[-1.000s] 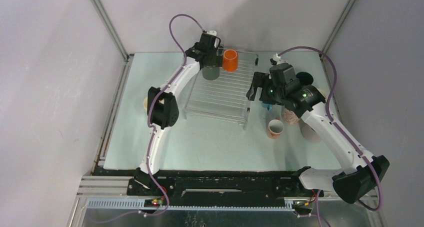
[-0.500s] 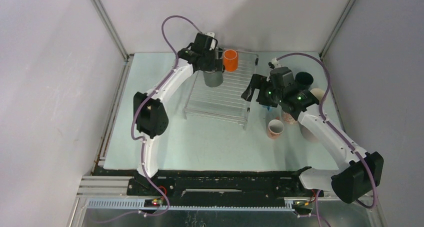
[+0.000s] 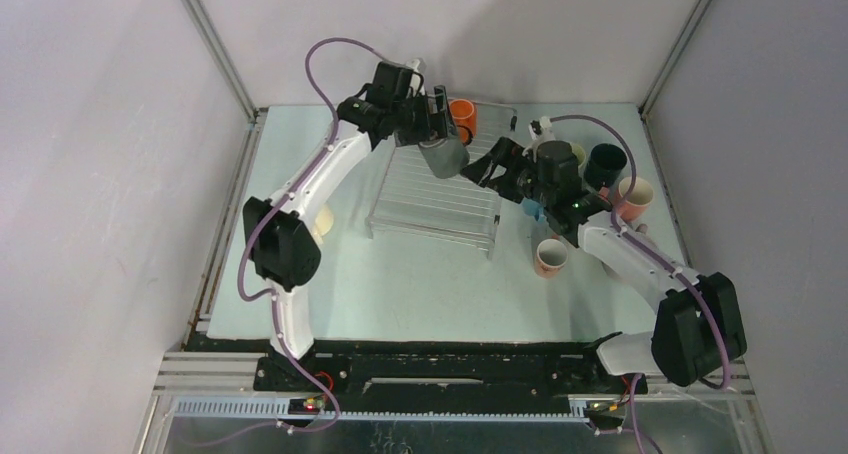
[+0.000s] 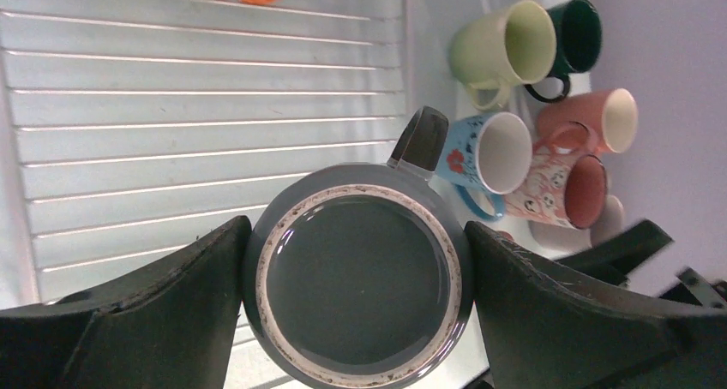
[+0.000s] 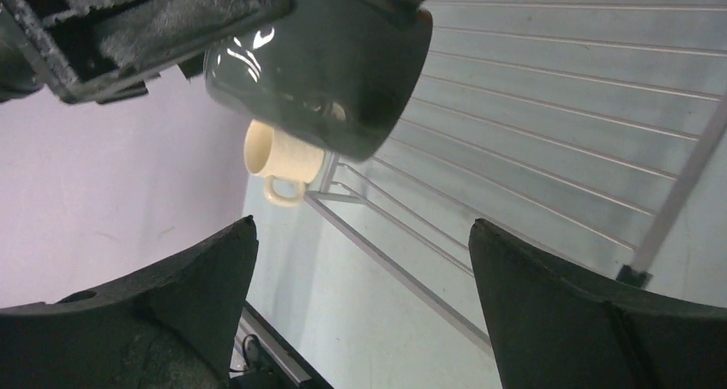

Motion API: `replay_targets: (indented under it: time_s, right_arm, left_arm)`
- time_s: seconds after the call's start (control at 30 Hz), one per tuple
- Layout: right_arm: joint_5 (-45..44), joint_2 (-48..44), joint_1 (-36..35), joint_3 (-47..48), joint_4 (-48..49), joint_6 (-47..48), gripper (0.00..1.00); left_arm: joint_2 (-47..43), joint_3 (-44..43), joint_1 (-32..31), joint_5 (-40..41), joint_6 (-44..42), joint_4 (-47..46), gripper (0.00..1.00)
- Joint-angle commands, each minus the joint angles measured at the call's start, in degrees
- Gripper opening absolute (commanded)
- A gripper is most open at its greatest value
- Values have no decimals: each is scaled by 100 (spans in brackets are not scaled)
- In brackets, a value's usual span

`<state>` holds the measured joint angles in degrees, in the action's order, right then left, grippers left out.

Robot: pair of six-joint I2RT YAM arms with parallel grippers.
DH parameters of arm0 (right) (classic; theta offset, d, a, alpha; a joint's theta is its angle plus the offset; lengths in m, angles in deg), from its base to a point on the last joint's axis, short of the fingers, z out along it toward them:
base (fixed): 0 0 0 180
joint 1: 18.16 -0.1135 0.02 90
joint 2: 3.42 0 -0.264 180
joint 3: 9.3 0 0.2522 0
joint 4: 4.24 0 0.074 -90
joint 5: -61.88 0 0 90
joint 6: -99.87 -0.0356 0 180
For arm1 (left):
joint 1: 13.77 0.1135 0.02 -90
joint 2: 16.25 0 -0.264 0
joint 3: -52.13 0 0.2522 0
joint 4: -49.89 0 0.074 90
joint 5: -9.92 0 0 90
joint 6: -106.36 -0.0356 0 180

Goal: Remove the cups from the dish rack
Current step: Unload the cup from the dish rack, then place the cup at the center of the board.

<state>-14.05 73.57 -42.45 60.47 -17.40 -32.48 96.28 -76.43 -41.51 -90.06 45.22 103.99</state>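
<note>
My left gripper (image 3: 445, 152) is shut on a grey cup (image 4: 356, 286), one finger on each side of its body, and holds it tilted in the air above the dish rack (image 3: 430, 199). The right wrist view has that grey cup (image 5: 334, 72) hanging at upper left. My right gripper (image 3: 478, 167) stands open and empty just right of the grey cup, over the rack's right edge. An orange cup (image 3: 462, 114) stands at the rack's far edge. The rack's wires (image 4: 171, 106) are otherwise bare.
Right of the rack a cluster of cups sits on the table: pale green (image 4: 506, 50), dark green (image 4: 574, 33), pink (image 4: 591, 119), blue (image 4: 484, 153), patterned pink (image 4: 561, 188). A speckled cup (image 3: 549, 257) stands nearer. A cream cup (image 3: 322, 219) is left of the rack.
The left gripper has lifted the grey cup off the rack's far left part and swung it right. The right gripper has moved left toward it, still open.
</note>
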Motion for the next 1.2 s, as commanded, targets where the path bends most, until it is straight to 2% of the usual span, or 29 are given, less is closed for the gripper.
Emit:
replay_targets:
  time_s: [0.0, 0.47, 0.7, 0.83, 0.97, 1.17]
  right_arm:
    - [336, 83, 120, -218, 1602, -563, 100]
    - [804, 386, 322, -421, 2881, -1337, 100]
    - [1154, 404, 422, -510, 3618, -1856, 93]
    - [1309, 378, 474, -565, 4045, -2119, 87]
    - [1442, 362, 503, -567, 4327, -2346, 78]
    - [1536, 229, 522, -635, 4524, -2524, 49]
  left_arm:
    - [-707, 318, -20, -705, 604, -719, 47]
    - [-1093, 791, -20, -1422, 1283, -1317, 47]
    - [-1294, 1322, 14, -1988, 1973, -2127, 47]
    - [-1430, 1832, 31, -2347, 2579, -2889, 47]
    - [-1542, 2463, 48, -2685, 3423, -4090, 46]
    - [-1637, 3252, 76, -2858, 4458, -5526, 46]
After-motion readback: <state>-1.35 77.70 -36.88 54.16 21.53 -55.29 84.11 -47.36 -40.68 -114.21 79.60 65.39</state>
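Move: The left hand already holds the gray cup, its middle about 3 cm below and 2 cm right of the hand point, and takes it to the right gripper, some 8 cm back and 10 cm right. The orange cup stands about 13 cm ahead, 5 cm right and 11 cm down. From the right hand, the gray cup lies about 5 cm ahead and 8 cm left at its height; the blue cup about 15 cm right, 2 cm ahead, 18 cm down. Left hand brings gray cup back, right and up; right hand rises about 8 cm, half closing at its rim. ##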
